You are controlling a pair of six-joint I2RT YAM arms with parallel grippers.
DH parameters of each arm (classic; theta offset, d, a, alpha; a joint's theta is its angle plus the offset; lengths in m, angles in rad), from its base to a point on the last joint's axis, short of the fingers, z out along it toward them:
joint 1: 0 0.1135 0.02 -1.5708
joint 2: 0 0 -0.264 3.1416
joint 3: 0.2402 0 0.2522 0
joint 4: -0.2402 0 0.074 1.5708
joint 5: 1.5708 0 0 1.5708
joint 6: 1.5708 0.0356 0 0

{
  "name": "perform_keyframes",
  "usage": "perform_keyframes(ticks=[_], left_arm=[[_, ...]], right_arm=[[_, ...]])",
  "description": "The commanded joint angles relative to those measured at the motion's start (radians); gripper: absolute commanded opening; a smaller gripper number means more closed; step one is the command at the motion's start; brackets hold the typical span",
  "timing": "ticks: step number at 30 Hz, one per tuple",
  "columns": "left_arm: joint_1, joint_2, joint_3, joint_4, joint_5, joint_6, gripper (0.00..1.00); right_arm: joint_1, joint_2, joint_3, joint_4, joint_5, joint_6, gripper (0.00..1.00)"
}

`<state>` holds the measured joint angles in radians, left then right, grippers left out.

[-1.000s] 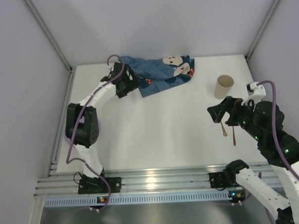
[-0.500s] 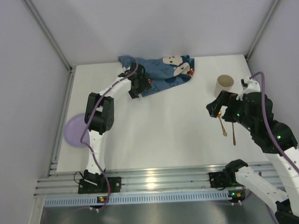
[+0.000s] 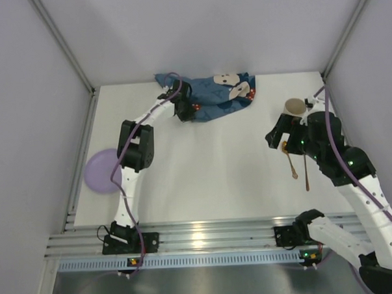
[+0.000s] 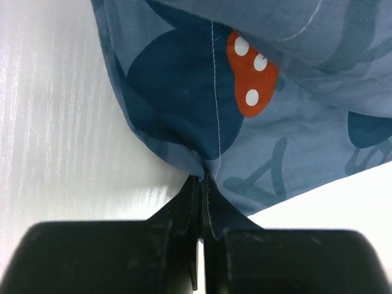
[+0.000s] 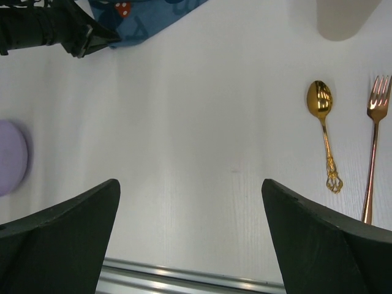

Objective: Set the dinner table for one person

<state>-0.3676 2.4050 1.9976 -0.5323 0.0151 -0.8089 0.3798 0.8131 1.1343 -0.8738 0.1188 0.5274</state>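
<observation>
The white dinner table (image 3: 210,172) carries a crumpled blue cartoon-mouse placemat (image 3: 216,97) at its far edge. My left gripper (image 3: 181,112) is shut on the near-left hem of that cloth (image 4: 257,122); in the left wrist view the left gripper (image 4: 204,180) pinches a fold tight between its jaws. My right gripper (image 3: 277,140) hovers open over the table's right side with nothing between its fingers; in its own view the right gripper (image 5: 190,184) spans bare table. A gold spoon (image 3: 292,163) and a copper fork (image 3: 306,175) lie just beside it.
A tan paper cup (image 3: 294,109) stands at the back right, close to the right arm. A lilac plate (image 3: 103,172) lies at the table's left edge. An aluminium rail (image 3: 200,238) runs along the near edge. Grey walls close in on three sides.
My left gripper slid right along the placemat's near edge and closed on the cloth. The left arm's elbow swung right, uncovering the lilac plate. My right arm moved back toward the cup, still open.
</observation>
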Motion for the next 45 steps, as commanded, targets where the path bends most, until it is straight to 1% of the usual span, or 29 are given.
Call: perform_keyframes(ticks=[1,2,3,4,6,7,8,9,10,11,12,13,14,15,16,18,19,22,25,29,37,43,45], left_arm=[[0.025,-0.013,-0.046,-0.129,-0.039,0.026,0.0],[0.048,-0.068,-0.078,-0.138,-0.058,0.033,0.0],[0.064,-0.105,-0.117,-0.144,-0.064,0.04,0.0],[0.082,-0.182,-0.208,-0.144,-0.067,0.053,0.0],[0.137,-0.265,-0.308,-0.147,-0.073,0.069,0.0],[0.166,-0.347,-0.398,-0.153,-0.079,0.097,0.0],[0.177,-0.387,-0.445,-0.158,-0.099,0.111,0.0],[0.186,-0.426,-0.521,-0.172,-0.109,0.144,0.0],[0.196,-0.491,-0.551,-0.182,-0.113,0.16,0.0],[0.196,-0.518,-0.577,-0.201,-0.135,0.169,0.0],[0.196,-0.543,-0.632,-0.222,-0.135,0.184,0.0],[0.196,-0.584,-0.66,-0.224,-0.129,0.192,0.0],[0.196,-0.605,-0.689,-0.225,-0.124,0.195,0.0],[0.196,-0.642,-0.747,-0.222,-0.122,0.192,0.0],[0.196,-0.656,-0.77,-0.222,-0.121,0.192,0.0],[0.196,-0.685,-0.821,-0.225,-0.106,0.186,0.0],[0.194,-0.691,-0.833,-0.227,-0.101,0.189,0.0],[0.194,-0.716,-0.855,-0.236,-0.104,0.191,0.0],[0.194,-0.728,-0.849,-0.251,-0.112,0.197,0.0],[0.194,-0.738,-0.829,-0.276,-0.115,0.203,0.0],[0.194,-0.695,-0.76,-0.317,-0.113,0.22,0.0],[0.194,-0.666,-0.712,-0.334,-0.109,0.229,0.0],[0.194,-0.658,-0.706,-0.334,-0.106,0.228,0.0]], right_arm=[[0.01,0.076,0.053,0.094,-0.016,-0.053,1.0],[0.01,0.098,0.059,0.126,-0.027,-0.061,1.0],[0.01,0.153,0.065,0.143,-0.056,-0.081,1.0],[0.01,0.184,0.08,0.177,-0.073,-0.09,1.0],[0.008,0.285,0.096,0.208,-0.114,-0.104,1.0],[0.007,0.319,0.111,0.241,-0.149,-0.106,1.0],[0.007,0.392,0.116,0.26,-0.168,-0.103,1.0],[0.005,0.428,0.125,0.301,-0.2,-0.099,1.0],[0.002,0.464,0.13,0.324,-0.22,-0.093,1.0],[0.002,0.532,0.133,0.347,-0.238,-0.084,1.0],[0.001,0.566,0.134,0.398,-0.266,-0.08,1.0],[0.001,0.595,0.136,0.424,-0.278,-0.072,1.0],[-0.001,0.657,0.142,0.447,-0.295,-0.069,1.0],[-0.001,0.688,0.154,0.479,-0.3,-0.063,1.0],[-0.001,0.752,0.163,0.493,-0.306,-0.057,1.0],[0.001,0.822,0.195,0.522,-0.352,-0.041,1.0],[0.002,0.889,0.208,0.529,-0.375,-0.032,1.0],[0.002,0.99,0.242,0.541,-0.403,-0.009,1.0],[0.002,1.046,0.242,0.572,-0.383,-0.02,1.0],[-0.01,1.106,0.286,0.565,-0.309,-0.044,1.0],[-0.015,1.258,0.392,0.573,-0.278,-0.033,1.0],[-0.032,1.313,0.438,0.558,-0.208,-0.026,1.0],[-0.044,1.328,0.453,0.552,-0.208,-0.023,1.0]])
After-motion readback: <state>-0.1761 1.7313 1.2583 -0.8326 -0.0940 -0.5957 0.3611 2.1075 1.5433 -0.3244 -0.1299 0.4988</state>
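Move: The left hand already pinches the napkin's near left corner. The lilac plate lies about 26 cm back and 37 cm left of it, 1 cm lower; the napkin's far right corner is some 24 cm ahead and 33 cm right, also 1 cm lower. From the right hand that corner is roughly 53 cm ahead, 2 cm left and 25 cm below; the cup stands about 30 cm ahead, 18 cm right, the gold spoon 6 cm ahead, 11 cm right, respectively 20 and 25 cm down. Keeping its pinch, the left hand drags the napkin about 20 cm back and 18 cm left towards the lilac plate, its fingers tipping nearer straight down, then rises some 3 cm while easing slightly forward. The wide-open right hand swings forward, down and left, over 20 cm forward and down, then goes on forward almost level, its open fingers ending around the napkin's far right corner. ##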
